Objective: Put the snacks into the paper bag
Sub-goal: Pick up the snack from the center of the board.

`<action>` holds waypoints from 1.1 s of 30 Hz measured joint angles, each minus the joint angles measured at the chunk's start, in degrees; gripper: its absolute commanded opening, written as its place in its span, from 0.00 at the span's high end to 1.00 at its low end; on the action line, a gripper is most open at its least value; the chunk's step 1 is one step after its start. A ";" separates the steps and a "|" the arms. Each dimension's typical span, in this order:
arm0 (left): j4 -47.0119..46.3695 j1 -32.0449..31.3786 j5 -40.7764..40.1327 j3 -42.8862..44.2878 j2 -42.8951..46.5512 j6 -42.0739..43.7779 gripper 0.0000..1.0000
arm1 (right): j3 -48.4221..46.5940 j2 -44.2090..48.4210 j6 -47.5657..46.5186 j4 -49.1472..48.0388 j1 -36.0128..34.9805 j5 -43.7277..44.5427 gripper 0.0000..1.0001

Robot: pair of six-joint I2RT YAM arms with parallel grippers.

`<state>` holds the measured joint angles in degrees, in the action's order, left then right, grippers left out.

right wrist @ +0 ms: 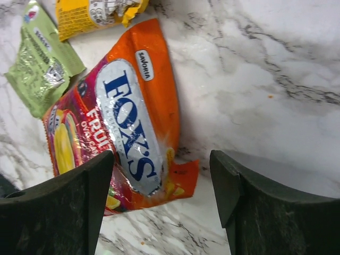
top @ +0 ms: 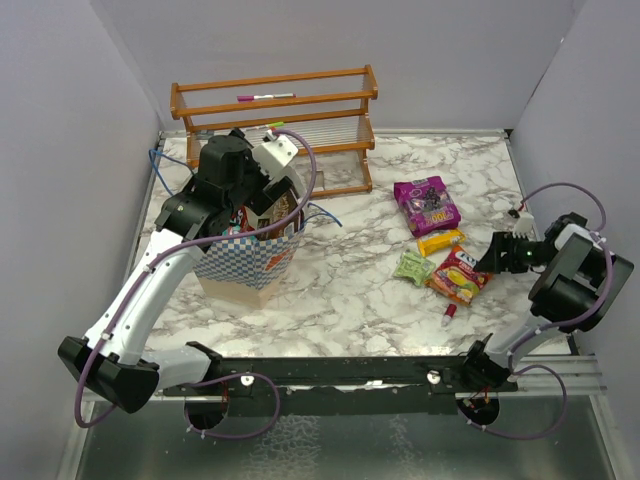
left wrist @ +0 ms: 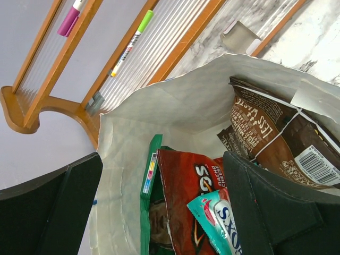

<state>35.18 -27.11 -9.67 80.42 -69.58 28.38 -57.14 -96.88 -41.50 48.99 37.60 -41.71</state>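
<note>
The checkered paper bag (top: 245,265) stands at the left, its white inside (left wrist: 175,106) filling the left wrist view. Inside it lie a green chips packet (left wrist: 149,180), a red Doritos bag (left wrist: 194,202), a teal candy pack (left wrist: 220,220) and a brown bag (left wrist: 276,138). My left gripper (top: 262,205) (left wrist: 162,175) hangs open over the bag's mouth, holding nothing. On the table at the right lie a magenta pack (top: 427,204), a yellow pack (top: 440,241), a light-green packet (top: 412,265) (right wrist: 40,64) and a red-orange candy pack (top: 460,275) (right wrist: 127,122). My right gripper (top: 497,252) (right wrist: 162,170) is open just over that pack's near corner.
A wooden rack (top: 275,110) (left wrist: 32,106) with markers on it stands behind the bag. A tiny red-pink object (top: 451,313) lies near the front edge, by the candy pack. Walls close in the table's left, right and back sides.
</note>
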 measured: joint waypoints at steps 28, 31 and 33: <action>0.00 0.00 1.55 0.55 0.00 -0.17 0.01 | -13.46 -3.69 -12.11 18.14 0.00 -10.86 0.99; -0.04 0.00 1.53 0.90 0.02 -0.46 0.01 | -15.91 -2.23 -14.27 21.55 0.00 -11.56 0.99; -0.02 0.00 1.51 0.90 0.02 -0.66 0.01 | -17.38 -1.36 -15.56 23.32 0.00 -11.93 0.99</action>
<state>35.16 -27.11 -8.16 81.32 -69.56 27.73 -74.52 -98.24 -57.06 72.31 37.60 -53.65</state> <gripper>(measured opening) 0.990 0.025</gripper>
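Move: The Fox's packet's middle is about 6 cm to my right hand's left, 3 cm back and 2 cm lower, its right-hand corner already between my open fingers. From that hand, the yellow packet lies some 11 cm left and 4 cm ahead, the green packet 17 cm left and about 1 cm back, and the purple packet 14 cm left and 13 cm ahead. From my left hand, the Fox's packet is roughly 45 cm right, 12 cm back and 30 cm down. I slide my right hand about 2.5 cm left, low over the table, shutting my fingers from well open to fully closed and pinching the Fox's packet by its right-hand corner. Keeping that pinch, I lift about 9 cm, easing a couple of centimetres forward, with the wrist turning roughly 15 degrees in all. ##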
